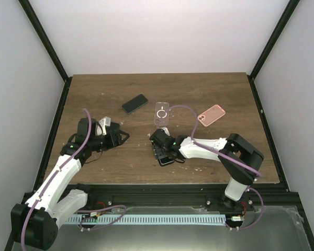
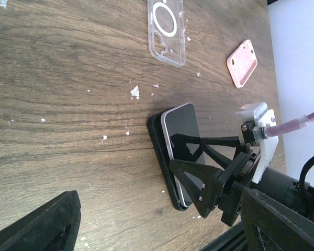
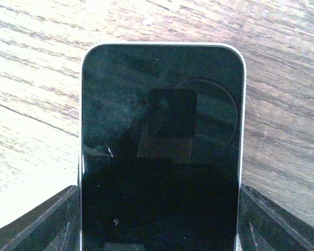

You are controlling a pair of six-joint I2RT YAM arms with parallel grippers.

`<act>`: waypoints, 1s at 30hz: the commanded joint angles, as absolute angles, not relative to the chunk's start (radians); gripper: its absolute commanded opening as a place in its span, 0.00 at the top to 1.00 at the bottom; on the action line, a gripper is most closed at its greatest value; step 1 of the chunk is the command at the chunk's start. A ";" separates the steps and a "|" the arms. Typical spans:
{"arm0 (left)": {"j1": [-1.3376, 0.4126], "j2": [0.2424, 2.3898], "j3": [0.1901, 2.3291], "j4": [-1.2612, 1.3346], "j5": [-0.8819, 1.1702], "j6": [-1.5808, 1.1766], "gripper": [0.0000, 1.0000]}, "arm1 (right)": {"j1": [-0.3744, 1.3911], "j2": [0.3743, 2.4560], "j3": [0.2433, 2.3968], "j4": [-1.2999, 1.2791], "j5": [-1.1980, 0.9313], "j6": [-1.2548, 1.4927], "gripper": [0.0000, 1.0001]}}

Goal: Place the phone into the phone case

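Observation:
The phone (image 3: pixel 159 130), black screen with a silver rim, sits between the fingers of my right gripper (image 3: pixel 159 209), which press on both long edges. In the left wrist view the phone (image 2: pixel 182 141) lies on a black phone case (image 2: pixel 158 137), whose rim shows along its left side. From above, my right gripper (image 1: pixel 165 151) is just left of the table's middle. My left gripper (image 1: pixel 123 137) hovers to the left of it, open and empty. Its fingers (image 2: pixel 42 227) frame the bottom of its own view.
A clear case with a white ring (image 1: pixel 161 113) lies behind the right gripper. A pink case (image 1: pixel 211 115) is to its right. A dark phone-shaped slab (image 1: pixel 134 103) lies further back left. White crumbs (image 2: pixel 135 93) dot the wooden table (image 1: pixel 94 94).

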State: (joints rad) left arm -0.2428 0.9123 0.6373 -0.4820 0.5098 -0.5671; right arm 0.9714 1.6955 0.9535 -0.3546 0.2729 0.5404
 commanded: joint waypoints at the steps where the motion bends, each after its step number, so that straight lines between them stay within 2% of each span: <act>1: -0.239 0.903 0.632 -0.483 0.512 -0.558 0.15 | 0.979 1.726 0.993 -0.328 0.273 0.572 0.37; 12: -0.240 0.907 0.624 -0.476 0.512 -0.561 0.15 | 0.980 1.750 1.007 -0.324 0.266 0.579 0.33; 26: -0.246 0.957 0.620 -0.442 0.545 -0.570 0.16 | 0.984 1.681 0.994 -0.362 0.227 0.598 0.02; 30: -0.255 0.962 0.606 -0.415 0.551 -0.586 0.17 | 0.971 1.633 0.973 -0.372 0.220 0.596 0.03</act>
State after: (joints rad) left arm -0.2466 0.9581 0.6254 -0.4583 0.5278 -0.5728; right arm 0.9787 1.7031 0.9752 -0.3653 0.2279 0.5884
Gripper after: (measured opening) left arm 0.835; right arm 0.984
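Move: The phone is already between the right hand's fingers, its middle about at the hand point and 1 cm below. The black phone case lies under it, roughly 1 cm left and 2 cm below the hand. Level with the case, the clear case sits some 19 cm ahead, 1 cm left of the hand, and the pink case about 18 cm ahead, 23 cm right. From the idle left hand the black case lies about 16 cm right, 3 cm back and 12 cm below. Down by a little under 1 cm, the right hand bears the gripped phone onto the black case and holds it there. Then it shifts about 1 cm left and slightly back while opening its fingers wide, the left finger coming clear and the right one staying at the phone's right edge, and finally starts to rise. ##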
